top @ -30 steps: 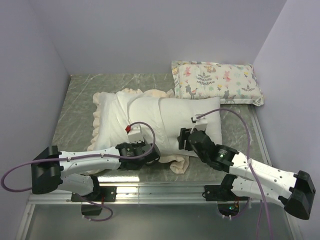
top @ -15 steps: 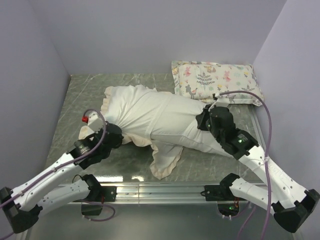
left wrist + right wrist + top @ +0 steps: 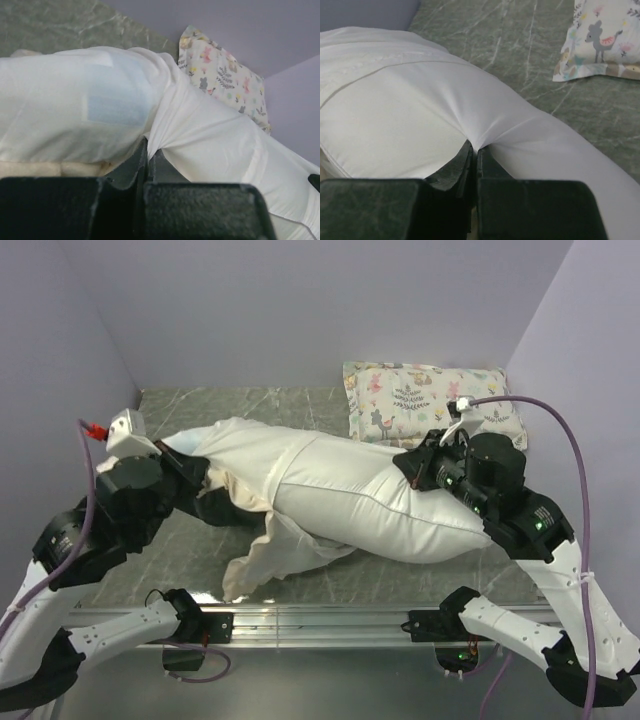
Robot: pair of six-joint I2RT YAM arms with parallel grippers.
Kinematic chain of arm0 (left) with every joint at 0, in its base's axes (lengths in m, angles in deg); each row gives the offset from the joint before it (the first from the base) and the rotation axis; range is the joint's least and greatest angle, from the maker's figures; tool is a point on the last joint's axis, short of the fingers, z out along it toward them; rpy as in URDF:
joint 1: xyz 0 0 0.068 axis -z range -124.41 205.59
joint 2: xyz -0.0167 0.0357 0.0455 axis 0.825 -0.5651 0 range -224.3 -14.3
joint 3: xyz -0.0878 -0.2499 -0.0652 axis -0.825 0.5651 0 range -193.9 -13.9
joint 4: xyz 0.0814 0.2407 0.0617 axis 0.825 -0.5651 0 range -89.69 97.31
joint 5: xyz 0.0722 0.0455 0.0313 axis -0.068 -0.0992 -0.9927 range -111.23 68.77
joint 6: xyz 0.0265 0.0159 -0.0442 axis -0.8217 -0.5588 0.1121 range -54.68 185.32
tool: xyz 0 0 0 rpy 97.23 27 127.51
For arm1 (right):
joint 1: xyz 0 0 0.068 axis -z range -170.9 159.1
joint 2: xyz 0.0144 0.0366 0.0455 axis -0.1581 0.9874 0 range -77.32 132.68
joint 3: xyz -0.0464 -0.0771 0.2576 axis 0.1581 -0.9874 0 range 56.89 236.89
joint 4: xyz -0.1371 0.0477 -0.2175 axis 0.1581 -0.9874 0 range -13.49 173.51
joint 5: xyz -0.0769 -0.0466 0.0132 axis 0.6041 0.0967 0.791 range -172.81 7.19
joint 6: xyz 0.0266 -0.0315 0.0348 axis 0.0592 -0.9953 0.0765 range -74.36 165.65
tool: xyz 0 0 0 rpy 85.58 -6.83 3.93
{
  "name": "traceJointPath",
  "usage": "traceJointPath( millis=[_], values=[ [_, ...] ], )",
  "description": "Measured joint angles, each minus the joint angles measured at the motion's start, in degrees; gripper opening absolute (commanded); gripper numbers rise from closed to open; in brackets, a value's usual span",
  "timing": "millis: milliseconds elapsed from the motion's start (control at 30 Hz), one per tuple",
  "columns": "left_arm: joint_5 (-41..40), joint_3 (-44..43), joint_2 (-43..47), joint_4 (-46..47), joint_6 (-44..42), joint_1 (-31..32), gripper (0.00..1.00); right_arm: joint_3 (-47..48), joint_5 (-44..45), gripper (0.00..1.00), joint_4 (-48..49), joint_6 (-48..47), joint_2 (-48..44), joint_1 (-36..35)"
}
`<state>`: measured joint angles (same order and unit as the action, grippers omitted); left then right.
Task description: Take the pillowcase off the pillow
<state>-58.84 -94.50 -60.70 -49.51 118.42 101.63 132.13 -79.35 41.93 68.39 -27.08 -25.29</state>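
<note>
The white pillow [image 3: 395,508] hangs stretched between my two grippers above the table. The pillowcase [image 3: 250,455] covers its left part, cream-white side out. Some dark grey plush [image 3: 228,506] shows underneath, and a cream ruffled flap [image 3: 262,558] hangs down to the table. My left gripper [image 3: 198,480] is shut on a pinch of the pillowcase cloth [image 3: 200,127], fingers pressed together in the left wrist view [image 3: 148,146]. My right gripper [image 3: 410,468] is shut on a pinch of the pillow's white cloth [image 3: 400,115] at its right end, as the right wrist view [image 3: 475,148] shows.
A small animal-print pillow [image 3: 430,403] lies at the back right corner against the wall, and shows in the left wrist view [image 3: 220,75] and right wrist view [image 3: 605,37]. The green marbled table [image 3: 170,415] is walled on the left, back and right.
Both arms have risen and pulled apart, left arm to the far left, right arm to the right. The pillow bundle has gone from lying on the table to hanging stretched between them.
</note>
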Motion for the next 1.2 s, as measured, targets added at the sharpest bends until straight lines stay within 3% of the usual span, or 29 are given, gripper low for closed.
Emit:
traceJointPath(
  millis=[200,333,433,600,767,1000,1100,1200],
  values=[
    [3.85,-9.42,-14.45,4.83,-9.38,-0.57,0.00,-2.32,-3.89,0.00,6.60,-0.85,8.20,2.97],
    [4.81,-6.88,-25.77,6.84,-11.80,1.18,0.01,-6.67,-6.71,0.00,12.79,-1.38,21.40,4.72],
    [4.00,-4.57,-29.33,6.93,-11.96,4.50,0.01,-7.85,-9.01,0.00,17.27,-1.18,28.63,4.76],
    [-0.42,-3.48,-24.35,6.69,-10.99,10.36,0.00,-6.97,-7.63,0.00,16.65,-2.56,22.80,4.55],
    [-5.77,-4.39,-19.89,2.73,-7.28,20.37,0.01,-5.55,-6.49,0.00,12.74,-4.66,17.88,4.02],
    [-14.43,-21.38,-30.10,-7.61,-4.33,32.96,0.01,2.32,-3.98,0.00,4.15,-6.21,15.69,0.04],
    [-15.17,-24.06,-31.28,-6.05,-5.66,33.46,0.00,7.52,-3.32,0.00,1.11,-6.56,14.36,-1.36],
    [-9.99,-22.67,-29.18,-0.94,-8.11,25.92,0.01,10.99,-2.84,0.00,0.61,-7.08,15.19,-1.51]
  ],
)
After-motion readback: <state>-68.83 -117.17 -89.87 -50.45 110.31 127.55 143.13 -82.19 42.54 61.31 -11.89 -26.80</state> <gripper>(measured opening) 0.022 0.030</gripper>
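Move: Both my hands already grip the load, raised well above the table and some 35 cm apart. The bulky white pillow's middle lies about 28 cm right, 1 cm back and 12 cm below my left hand, and 6 cm left, 3 cm back and 11 cm below my right. The loose pillowcase flap hangs 12 cm right and 8 cm back of my left hand, 20 cm lower. The printed pillow rests 33 cm ahead and 21 cm right of my right hand, 31 cm lower. I shake the load with both hands, fingers staying shut. My left goes over a short rise, flings forward, right and down, then pulls back and up while still working rightward, ending some 17 cm right of its start, towards my right hand, its left side rolled up and turned clockwise. My right plunges about 15 cm down, 10 forward and slightly left, tipping down, then climbs back up, levels out and draws back partway. ##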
